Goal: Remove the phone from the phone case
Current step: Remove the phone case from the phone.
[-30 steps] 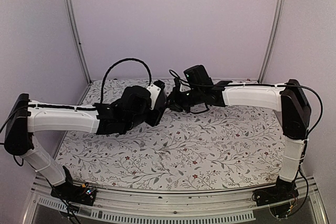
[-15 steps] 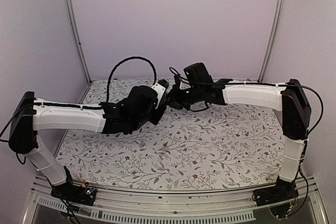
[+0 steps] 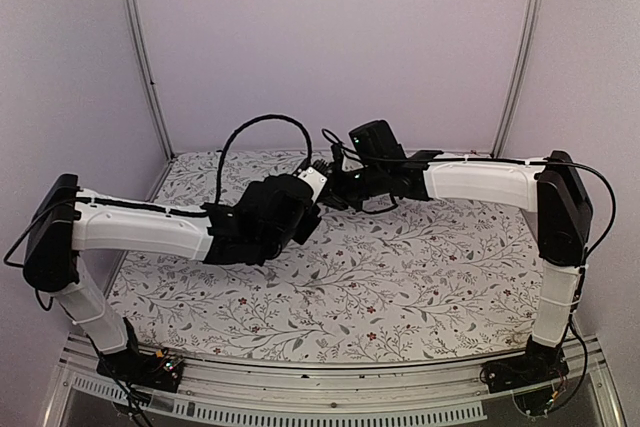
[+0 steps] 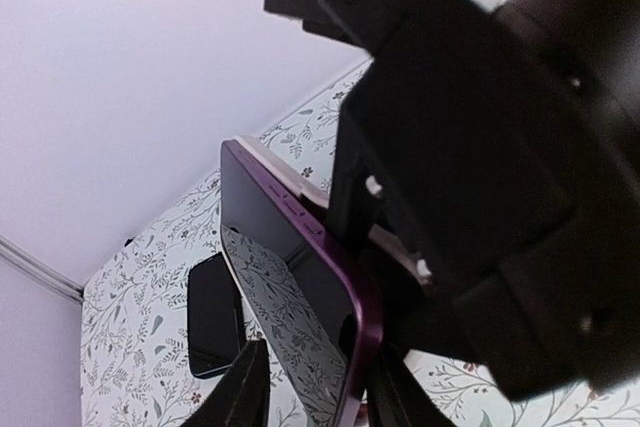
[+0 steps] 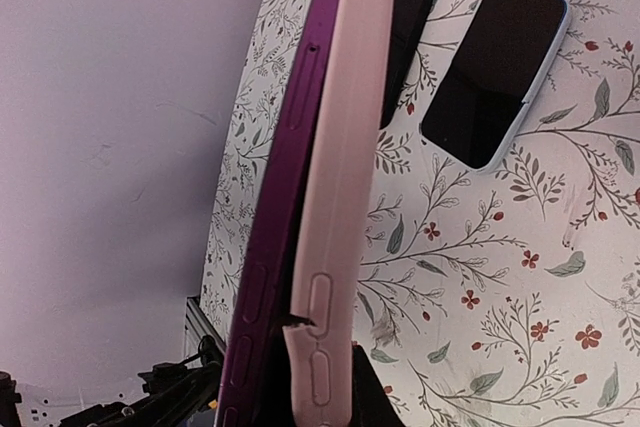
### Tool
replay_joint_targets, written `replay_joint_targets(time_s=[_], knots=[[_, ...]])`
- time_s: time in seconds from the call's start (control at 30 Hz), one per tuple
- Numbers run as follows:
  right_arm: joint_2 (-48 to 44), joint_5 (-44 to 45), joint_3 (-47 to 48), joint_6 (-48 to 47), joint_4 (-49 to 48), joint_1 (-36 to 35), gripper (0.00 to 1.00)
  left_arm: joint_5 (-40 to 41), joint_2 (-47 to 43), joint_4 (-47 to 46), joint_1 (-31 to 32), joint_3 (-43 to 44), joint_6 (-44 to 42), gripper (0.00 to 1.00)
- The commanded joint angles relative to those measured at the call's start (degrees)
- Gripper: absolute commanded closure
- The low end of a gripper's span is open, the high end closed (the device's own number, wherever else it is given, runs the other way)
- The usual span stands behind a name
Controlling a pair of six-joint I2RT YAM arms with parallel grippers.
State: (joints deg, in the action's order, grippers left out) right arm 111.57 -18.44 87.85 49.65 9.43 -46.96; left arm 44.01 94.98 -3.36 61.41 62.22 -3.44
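Note:
My right gripper (image 5: 300, 405) is shut on a pink phone case (image 5: 340, 177), holding it upright on edge above the table. The purple phone (image 5: 275, 227) stands partly peeled out of the case along one long side, and the case rim is torn by the buttons. In the left wrist view the phone (image 4: 300, 237) has its dark screen mirroring the tablecloth, and the case (image 4: 292, 175) shows behind it. My left gripper (image 4: 320, 397) straddles the phone's lower corner, jaws narrowed, with a gap still visible on the screen side. From above, both grippers (image 3: 318, 183) meet at mid-table.
A bare black phone (image 5: 405, 27) and a phone in a light blue case (image 5: 495, 72) lie flat on the floral tablecloth (image 3: 400, 267) below the held phone. The black phone (image 4: 210, 317) also shows in the left wrist view. Walls close the back and sides.
My left gripper has turned a little at the held phone, and its jaws have narrowed around the phone's corner. The right arm has stayed where it was.

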Motion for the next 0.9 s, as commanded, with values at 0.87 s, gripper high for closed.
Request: replay_joint_targets(time_s=[0.87], knots=[[-3.1,2.5,-3.8,-0.5,-4.4,-0.3,1.0,1.6,-9.6,-11.2,0.3,-6.9,4.3,1.0]])
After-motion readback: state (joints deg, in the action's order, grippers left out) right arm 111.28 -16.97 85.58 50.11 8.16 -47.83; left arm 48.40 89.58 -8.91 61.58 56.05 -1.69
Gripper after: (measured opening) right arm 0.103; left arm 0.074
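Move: My left fingers, part open, straddle the near lower edge of the phone, whose middle lies some 5 cm ahead and 3 cm above my left hand, about a centimetre to its left. The case sits against the phone's right side, its middle about 6 cm ahead, 2 cm right and 2 cm above. On the table some 19 cm below, the pale-cased phone lies about 10 cm ahead and 7 cm left, the black phone 12 cm ahead and 18 cm left. From my right hand, pinching the case, the phone's middle is roughly 5 cm ahead, 5 cm left and 3 cm above. I close my left fingers on the phone's edge, pinching it almost in place, then pull it leftwards off the case by about 3 cm, rising some 1.5 cm and easing back about 1 cm, with only a few degrees of wrist turn. My right hand keeps its pinch on the case and nearly stands, sinking about 1 cm at the very end. ##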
